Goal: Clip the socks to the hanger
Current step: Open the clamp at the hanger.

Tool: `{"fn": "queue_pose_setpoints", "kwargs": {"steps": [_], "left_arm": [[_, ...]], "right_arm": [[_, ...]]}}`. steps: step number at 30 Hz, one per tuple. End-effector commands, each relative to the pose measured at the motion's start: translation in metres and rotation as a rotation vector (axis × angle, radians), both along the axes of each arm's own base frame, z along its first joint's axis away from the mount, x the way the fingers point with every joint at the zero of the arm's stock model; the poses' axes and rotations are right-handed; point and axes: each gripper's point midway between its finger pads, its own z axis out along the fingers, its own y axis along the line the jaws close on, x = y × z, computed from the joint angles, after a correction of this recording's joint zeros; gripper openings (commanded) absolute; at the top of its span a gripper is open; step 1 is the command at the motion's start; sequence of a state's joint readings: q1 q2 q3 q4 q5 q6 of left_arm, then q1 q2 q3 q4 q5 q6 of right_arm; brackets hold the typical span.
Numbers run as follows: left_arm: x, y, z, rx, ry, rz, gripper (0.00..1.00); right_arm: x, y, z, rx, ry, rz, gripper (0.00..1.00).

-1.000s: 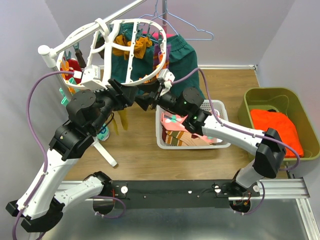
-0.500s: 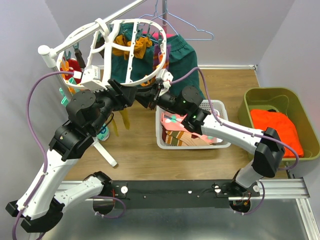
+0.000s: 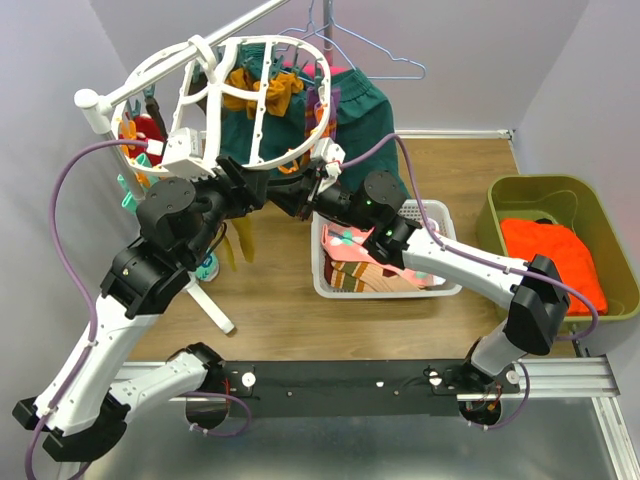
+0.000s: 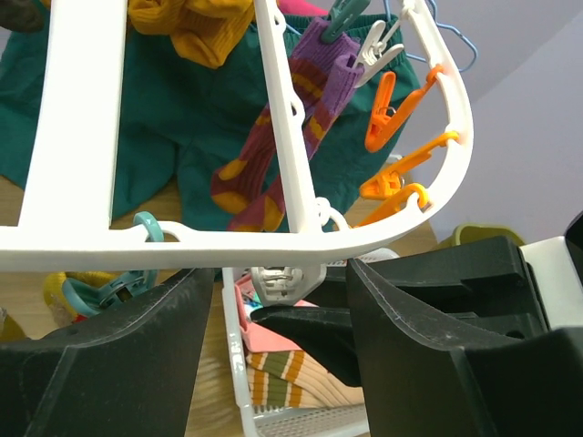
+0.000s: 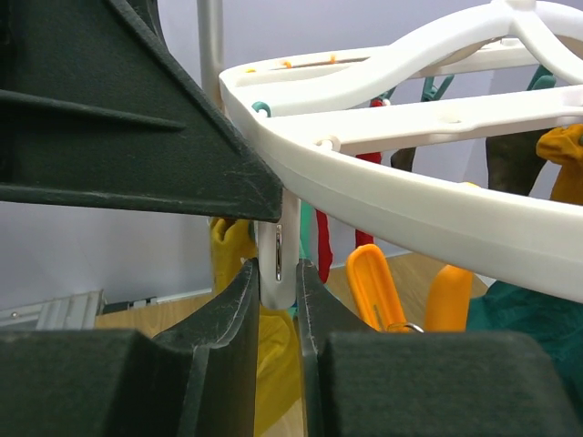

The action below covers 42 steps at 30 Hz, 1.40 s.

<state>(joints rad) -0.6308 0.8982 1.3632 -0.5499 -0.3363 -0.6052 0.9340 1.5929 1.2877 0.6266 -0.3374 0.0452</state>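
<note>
The hanger (image 3: 190,85), a white oval lattice frame, hangs tilted at the back left with orange and teal clips. My right gripper (image 5: 278,269) is shut on a white clip (image 5: 278,238) under the hanger's rim (image 5: 410,214). My left gripper (image 4: 278,273) stands open just below that rim (image 4: 82,118), its jaws either side of the same clip (image 4: 284,280), nothing held. The two grippers, left (image 3: 262,190) and right (image 3: 297,198), meet under the frame's near edge. A maroon striped sock (image 4: 273,164) and a mustard sock (image 3: 265,90) hang clipped. More socks (image 3: 350,262) lie in the basket.
A white mesh basket (image 3: 440,215) sits under the right arm. A dark green garment (image 3: 365,115) hangs behind the frame under wire hangers (image 3: 380,55). A green bin (image 3: 555,195) at the right holds an orange cloth (image 3: 550,250). The stand's white leg (image 3: 215,305) crosses the floor.
My right gripper has closed onto the white clip under the rim. The hanger has shifted slightly. The left gripper has stayed open in much the same place.
</note>
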Motion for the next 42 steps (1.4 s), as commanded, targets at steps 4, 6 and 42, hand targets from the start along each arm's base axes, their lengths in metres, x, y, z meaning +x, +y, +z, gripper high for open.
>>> {"fn": "queue_pose_setpoints", "kwargs": {"steps": [4,6,42], "left_arm": [[0.009,0.002,0.01,0.04,-0.038,0.03,0.67],[0.013,-0.001,0.006,0.053,-0.029,0.026,0.64],[0.029,-0.005,-0.022,0.191,-0.021,0.026,0.0]], "right_arm": [[-0.003,0.004,0.007,-0.001,-0.007,0.031,0.09],[-0.003,0.004,0.007,-0.002,-0.005,0.034,0.09],[-0.008,-0.073,-0.098,-0.395,0.294,-0.214,0.87]]}}
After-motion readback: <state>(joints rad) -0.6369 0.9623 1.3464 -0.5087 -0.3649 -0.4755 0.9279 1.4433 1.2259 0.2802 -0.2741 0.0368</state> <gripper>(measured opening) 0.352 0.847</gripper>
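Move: The white clamp under the hanger's near rim sits about 2 cm ahead of my left hand, 1 cm right and 1 cm lower, between its open fingers. My right hand already pinches it, its middle roughly 1 cm above that hand's point. From my left hand, the green clamp is about 3 cm ahead, 6 cm left and 2 cm lower; the nearest orange clamp is some 5 cm ahead, 6 cm right and 2 cm lower. I ease my left hand about 2 cm forward and nearly as much down onto the white clamp and close its fingers until they pinch it, rolling the wrist slightly so its left side rises. My right hand keeps its grip meanwhile, then opens wide, lets go and backs off some 5 cm down and to the right, its fingertips dipping. ##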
